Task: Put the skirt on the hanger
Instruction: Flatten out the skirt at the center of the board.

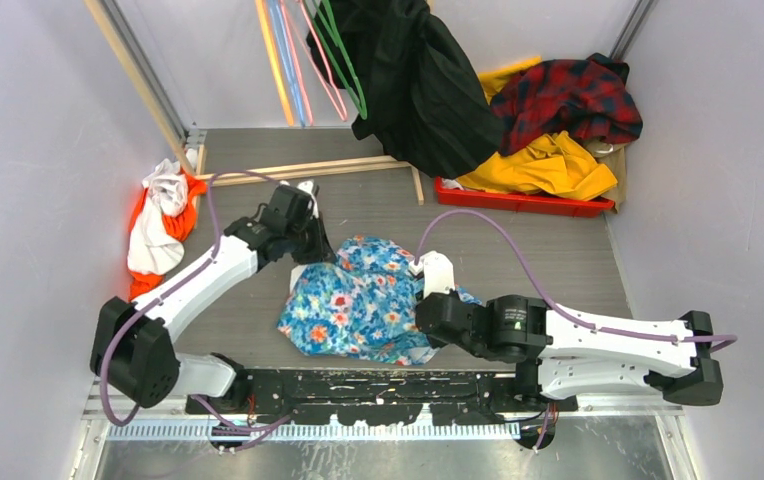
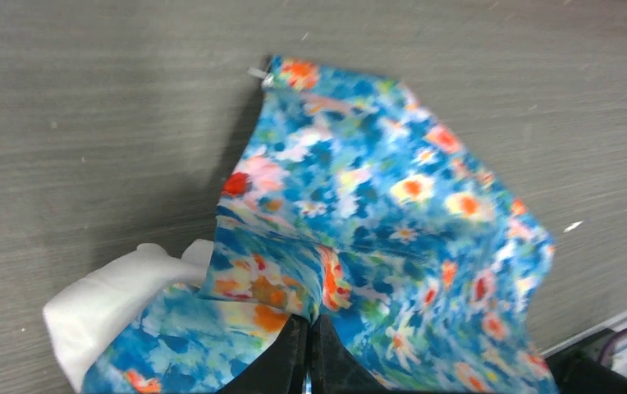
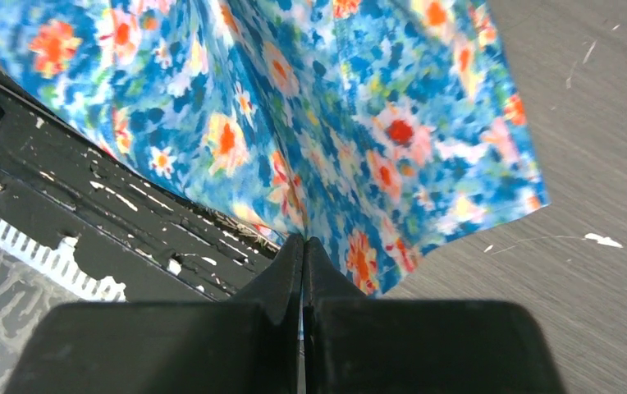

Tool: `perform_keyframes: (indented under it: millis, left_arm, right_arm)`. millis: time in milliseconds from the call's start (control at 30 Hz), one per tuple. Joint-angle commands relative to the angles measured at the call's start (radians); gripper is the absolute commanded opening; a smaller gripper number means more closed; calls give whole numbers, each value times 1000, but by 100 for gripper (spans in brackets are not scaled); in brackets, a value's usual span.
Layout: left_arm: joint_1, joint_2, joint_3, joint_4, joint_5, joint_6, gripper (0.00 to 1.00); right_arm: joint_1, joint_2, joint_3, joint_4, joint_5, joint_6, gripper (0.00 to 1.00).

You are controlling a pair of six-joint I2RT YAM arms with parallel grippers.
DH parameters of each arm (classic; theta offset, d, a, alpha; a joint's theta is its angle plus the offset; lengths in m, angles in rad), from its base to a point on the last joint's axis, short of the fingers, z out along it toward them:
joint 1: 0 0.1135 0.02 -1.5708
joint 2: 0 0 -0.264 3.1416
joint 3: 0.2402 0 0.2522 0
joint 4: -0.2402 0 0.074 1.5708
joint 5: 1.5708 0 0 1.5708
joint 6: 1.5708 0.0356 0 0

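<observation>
The skirt (image 1: 358, 300), blue with red, orange and white flowers, lies crumpled on the grey table between the two arms. At its left edge my left gripper (image 1: 310, 252) is shut on a raised fold of the skirt (image 2: 376, 205), the black fingertips (image 2: 298, 345) pressed together on the fabric. My right gripper (image 1: 428, 300) is shut on the right side of the skirt (image 3: 335, 123), which fans out from its jaws. Several coloured hangers (image 1: 303, 60) hang at the back wall, far from both grippers.
A big black coat (image 1: 418, 80) hangs beside a green hanger at the back. Plaid and yellow clothes (image 1: 558, 130) pile on a red tray (image 1: 523, 202). Wooden sticks (image 1: 308, 170) lie behind the skirt. Orange and white clothes (image 1: 158, 220) lie left. White cloth (image 2: 105, 304) pokes out beside the skirt.
</observation>
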Motion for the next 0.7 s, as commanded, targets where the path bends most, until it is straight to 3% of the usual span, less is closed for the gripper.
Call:
perform_keyframes:
  millis: [0, 200, 400, 667]
  left_arm:
    - [4, -116, 166, -109, -36, 61, 0]
    - [3, -127, 395, -246, -65, 111, 0]
    - [26, -98, 579, -355, -150, 181, 0]
    - [221, 39, 1031, -510, -125, 245, 0]
  right_arm:
    - [6, -3, 142, -45, 108, -57, 1]
    - [-38, 72, 233, -34, 143, -147, 1]
    - [-271, 144, 234, 181, -111, -222, 1]
    - [-419, 459, 672, 239, -329, -367, 1]
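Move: Both hands already pinch the floral skirt. Its middle lies about 7 cm back, 8 cm right and 5 cm below the left hand, and some 8 cm ahead, 11 cm left and 9 cm below the right. The board's centre is about 5 cm ahead and 11 cm right of the left hand, and 19 cm ahead and 9 cm left of the right; the wooden rack bar runs roughly 22 cm ahead and 6 cm left of the left hand. Sweep the left gripper steeply up about 24 cm with its corner of the skirt, tilting the fingers some 25 degrees outward, and drift forward-left towards the rack late on. Lift the right gripper about 6 cm first, then carry it forward about 12 cm over the board and finally left, following the left hand. Keep both grippers shut on the cloth. ##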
